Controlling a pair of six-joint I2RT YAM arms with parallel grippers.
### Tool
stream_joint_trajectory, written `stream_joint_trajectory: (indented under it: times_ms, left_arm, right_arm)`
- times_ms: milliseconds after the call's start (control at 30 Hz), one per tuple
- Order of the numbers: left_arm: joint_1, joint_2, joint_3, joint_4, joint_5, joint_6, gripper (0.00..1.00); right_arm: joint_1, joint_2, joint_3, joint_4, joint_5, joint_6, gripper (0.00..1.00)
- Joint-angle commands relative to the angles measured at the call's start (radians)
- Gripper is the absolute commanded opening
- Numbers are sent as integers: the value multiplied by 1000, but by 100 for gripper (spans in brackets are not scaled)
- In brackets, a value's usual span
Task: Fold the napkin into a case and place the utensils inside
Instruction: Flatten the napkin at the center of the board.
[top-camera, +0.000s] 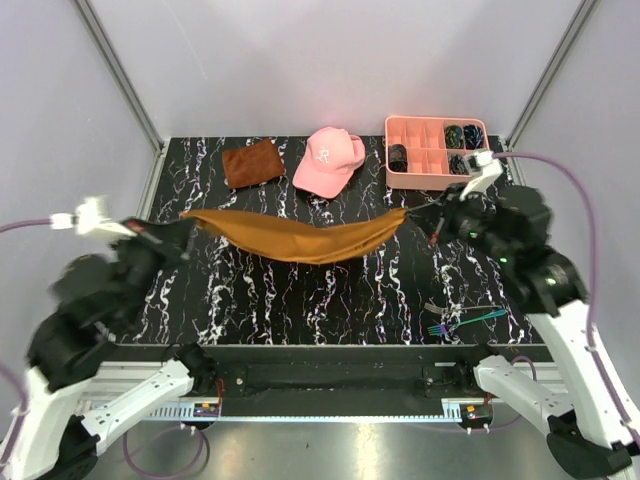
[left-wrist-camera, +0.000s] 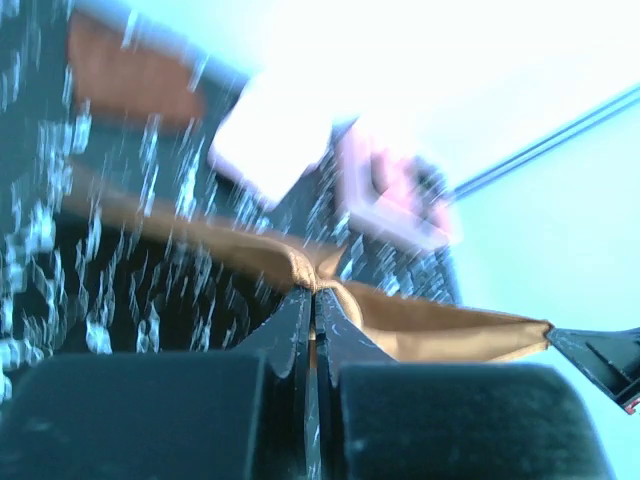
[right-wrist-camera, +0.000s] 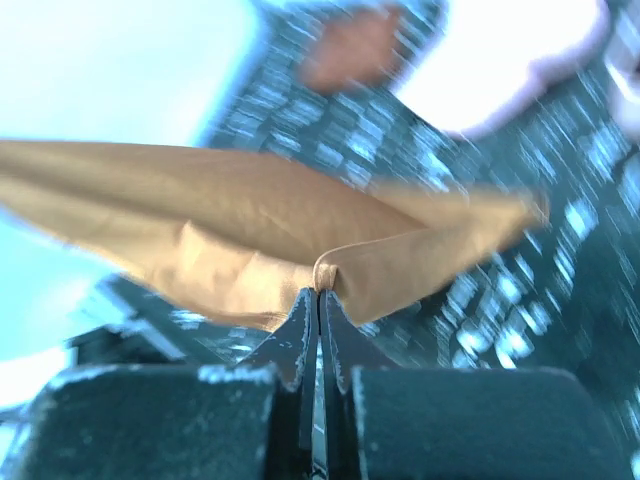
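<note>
The orange-brown napkin (top-camera: 300, 238) hangs in a sagging band above the table, stretched between both arms. My left gripper (top-camera: 188, 222) is shut on its left end, and the cloth (left-wrist-camera: 440, 325) bunches at my closed tips (left-wrist-camera: 315, 292). My right gripper (top-camera: 410, 213) is shut on the right end, with a pinch of napkin (right-wrist-camera: 250, 230) above my closed tips (right-wrist-camera: 321, 292). The utensils (top-camera: 465, 320), thin iridescent pieces including a fork, lie on the table near the right arm's base. No folded case shows.
A pink cap (top-camera: 330, 160) and a smaller rust-brown cloth (top-camera: 252, 162) lie at the back of the black marbled table (top-camera: 300, 300). A pink compartment tray (top-camera: 412, 175) with small dark items stands at the back right. Grey walls close in on both sides.
</note>
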Motion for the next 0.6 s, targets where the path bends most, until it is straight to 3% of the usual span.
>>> stream_joint_trajectory:
  times_ms: [0,133,300,400,567]
  left_arm:
    - [1,-41,182,90,43,284,0]
    - [1,-42,344,121,153,361,0]
    - [1,-38,397,123,210,375,0]
    - [1,-38,368,132,171,373,0]
    - [1,68,343,11,-21,263,0]
  right_arm:
    - [-3,-77,192,-31,-256,-68,0]
    - [-2,-143,293,-14,-351,-45,0]
    - [-2,-187,352,34,-342,36,0]
    - [-5,-197,342,29,-253,58,0]
    - [-3,-115,332,-78,53,114,0]
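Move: Both grippers already hold a corner of the napkin, stretched between them high over the board. The board's centre lies about 16 cm ahead of the left hand, 23 cm to its right and 38 cm below. From the right hand it is roughly 11 cm ahead, 13 cm left and 34 cm down; also from the right hand, the pink cap is 32 cm ahead, 12 cm left, the divided tray 34 cm ahead, 19 cm right, and the utensils 9 cm back, 19 cm right, all about 32 cm below. Swing the napkin up and back, away from the board's centre: raise both grippers fast, the left about 15 cm, the right nearly 20, drawing both back and the left one outwards too. Tip both sets of fingers up by some 25 to 30 degrees, rolling the right hand's left side up a little, and keep both corners pinched. Just before the end, ease both forward a centimetre or two. ##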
